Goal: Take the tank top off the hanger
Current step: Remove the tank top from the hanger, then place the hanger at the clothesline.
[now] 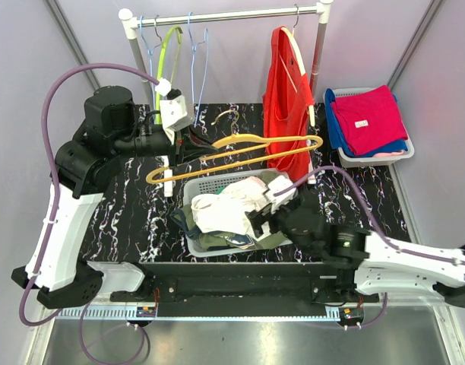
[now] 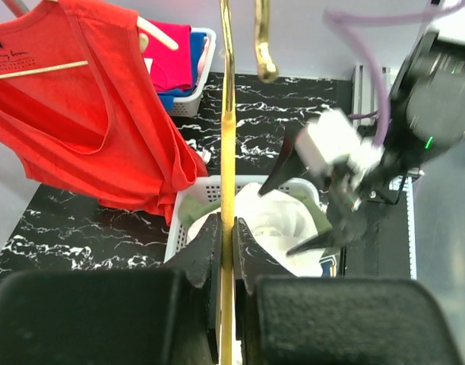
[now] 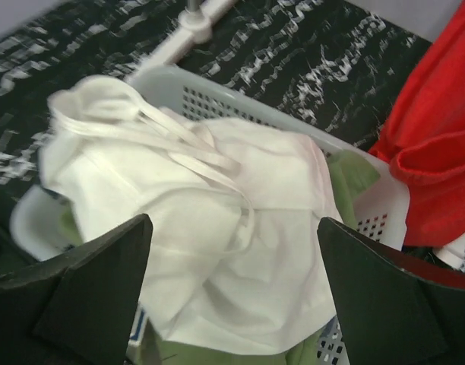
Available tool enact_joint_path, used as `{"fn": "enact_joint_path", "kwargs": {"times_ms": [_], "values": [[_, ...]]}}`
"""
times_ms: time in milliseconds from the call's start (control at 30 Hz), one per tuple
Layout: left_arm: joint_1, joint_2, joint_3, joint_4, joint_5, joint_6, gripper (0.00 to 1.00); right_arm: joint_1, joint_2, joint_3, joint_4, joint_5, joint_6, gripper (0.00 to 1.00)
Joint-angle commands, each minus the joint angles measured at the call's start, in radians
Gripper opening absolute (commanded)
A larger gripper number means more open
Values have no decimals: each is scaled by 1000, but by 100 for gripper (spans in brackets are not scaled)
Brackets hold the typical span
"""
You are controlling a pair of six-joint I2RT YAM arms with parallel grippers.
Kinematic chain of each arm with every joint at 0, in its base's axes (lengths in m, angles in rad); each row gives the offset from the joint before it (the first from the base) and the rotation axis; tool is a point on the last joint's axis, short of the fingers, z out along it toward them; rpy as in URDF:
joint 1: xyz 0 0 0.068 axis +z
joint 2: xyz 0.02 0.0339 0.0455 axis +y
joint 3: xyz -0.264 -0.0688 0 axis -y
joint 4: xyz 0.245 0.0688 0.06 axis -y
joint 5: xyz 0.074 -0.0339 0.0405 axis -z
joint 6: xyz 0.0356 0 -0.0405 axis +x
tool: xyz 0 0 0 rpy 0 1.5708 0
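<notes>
A white tank top lies crumpled in the grey basket, on top of green clothes. My right gripper hovers just above the white tank top, open wide, with nothing between its fingers. The bare yellow hanger is held level over the table and basket. My left gripper is shut on the yellow hanger's thin bar. In the left wrist view the right gripper shows over the basket's right side.
A red tank top hangs on a cream hanger from the white rail at the back, close to the yellow hanger's hook end. Bare blue and green hangers hang at the rail's left. A second basket with red and blue clothes stands at the right.
</notes>
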Motion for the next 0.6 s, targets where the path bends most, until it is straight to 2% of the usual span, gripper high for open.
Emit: {"fn": "enact_joint_path", "kwargs": {"times_ms": [0, 67, 167, 300, 433, 567], "values": [[5, -56, -25, -8, -27, 86, 1, -3, -162, 225, -168, -229, 40, 100], [5, -78, -64, -31, -37, 122, 1, -3, -193, 355, -277, -356, 18, 100], [3, -102, -124, -77, -14, 189, 1, -3, -216, 501, -395, -450, -22, 100], [5, -127, -170, -165, 48, 309, 1, -3, -167, 610, -517, -441, -123, 100], [3, -127, -148, -275, 113, 442, 1, -3, -67, 676, -609, -441, -213, 100], [0, -110, -108, -320, 158, 475, 0, -3, 45, 745, -687, -501, -281, 100]]}}
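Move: The left gripper still grips the orange hanger, now bare, near its neck; the hanger's free end is about 23 cm to that hand's right, 2 cm ahead and roughly level. From the right gripper, wide open over the basket, that end lies some 23 cm above, 14 cm right and 2 cm ahead. The white tank top lies about 8 cm ahead of the right hand, 6 cm left and 18 cm below; the red tank top hangs 25 cm ahead, 8 cm right. Lift the right gripper, fingers kept wide open, about 24 cm up off the basket while drawing it back and to the right, swinging it counter-clockwise; then ease it down a little and left towards the hanger's free end. Meanwhile lower the left gripper about 7 cm, drawing it back and slightly left and tipping its fingers down, its grip kept on the hanger. ##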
